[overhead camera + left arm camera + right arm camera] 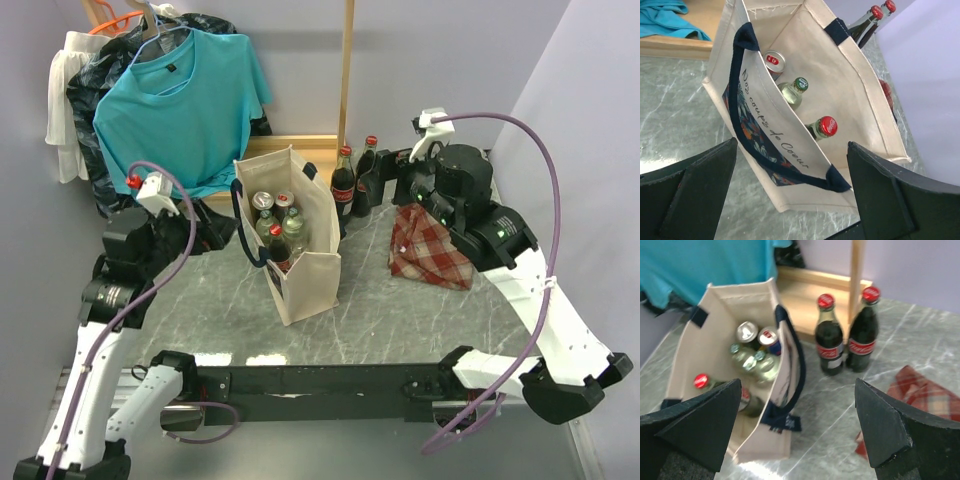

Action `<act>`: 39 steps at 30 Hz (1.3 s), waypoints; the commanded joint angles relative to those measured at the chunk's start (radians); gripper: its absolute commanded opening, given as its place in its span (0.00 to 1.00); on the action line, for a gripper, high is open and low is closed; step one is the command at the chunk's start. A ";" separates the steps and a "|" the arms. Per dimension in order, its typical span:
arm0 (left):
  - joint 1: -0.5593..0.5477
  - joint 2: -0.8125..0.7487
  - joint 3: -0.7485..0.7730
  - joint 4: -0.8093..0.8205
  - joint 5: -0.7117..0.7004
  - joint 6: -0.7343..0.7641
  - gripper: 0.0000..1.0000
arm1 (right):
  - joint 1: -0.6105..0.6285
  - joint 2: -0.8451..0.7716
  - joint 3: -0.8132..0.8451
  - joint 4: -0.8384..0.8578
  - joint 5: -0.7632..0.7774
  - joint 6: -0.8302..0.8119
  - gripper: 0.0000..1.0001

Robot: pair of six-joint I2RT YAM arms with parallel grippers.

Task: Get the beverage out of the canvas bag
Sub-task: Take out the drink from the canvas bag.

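Note:
The cream canvas bag stands upright at the table's middle with its mouth open and its navy handles drooping. Inside it are two cans, clear bottles with green caps and a red-capped bottle. My left gripper hangs open just left of the bag, above its near rim, holding nothing. My right gripper is open and empty, right of the bag, near two cola bottles.
The two cola bottles stand on the marble table just right of the bag, by a wooden rack's post. A red plaid cloth lies under the right arm. A teal shirt hangs at the back left. Walls close both sides.

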 commanded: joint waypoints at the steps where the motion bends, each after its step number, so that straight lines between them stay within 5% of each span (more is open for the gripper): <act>1: 0.000 0.033 0.097 -0.063 -0.014 0.046 0.96 | 0.016 -0.018 0.010 -0.037 -0.106 0.045 1.00; 5: 0.000 0.066 0.152 -0.094 -0.006 0.060 0.96 | 0.036 0.019 0.056 -0.095 -0.110 0.075 1.00; 10: 0.000 0.054 0.112 -0.014 0.044 0.037 0.96 | 0.079 0.076 0.142 -0.212 0.159 0.189 1.00; 17: -0.001 0.104 0.115 -0.019 0.064 0.019 0.96 | 0.133 0.051 0.200 -0.283 0.324 0.355 1.00; 22: -0.001 0.071 0.085 0.006 0.042 -0.015 0.96 | 0.134 -0.053 0.104 -0.134 0.172 0.409 1.00; 28: -0.001 -0.050 -0.067 0.110 0.084 -0.133 0.96 | 0.172 -0.288 -0.241 0.154 -0.004 0.441 1.00; 32: -0.001 -0.141 -0.171 0.115 0.061 -0.183 0.96 | 0.249 -0.418 -0.470 0.293 0.056 0.457 1.00; 39: 0.000 -0.271 -0.236 0.087 0.020 -0.205 0.96 | 0.324 -0.219 -0.314 0.118 0.102 0.343 1.00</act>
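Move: The last cola bottle in the canvas bag lies about 19 cm to the right hand's left and 4 cm back, its middle some 13 cm below. A clear glass bottle stands in the bag about 4 cm to the right of it and 4 cm farther out. Outside, the nearer standing cola bottle is about 14 cm ahead of the hand and 3 cm left. From the left hand, the bagged cola is roughly 12 cm right and 6 cm below, about level with it. Back towards its base and, near the end, left and down, the open right hand moves from beside the standing bottles towards the bag: about 10 cm back, 4 left and 5 down, after a small swing left and part-way right again. Its wrist rolls some 20 degrees, left side up, and tips down 10. The empty left hand, also open, rises 2 cm, then draws back about 3 and sinks, its left side dipping 10 degrees. ##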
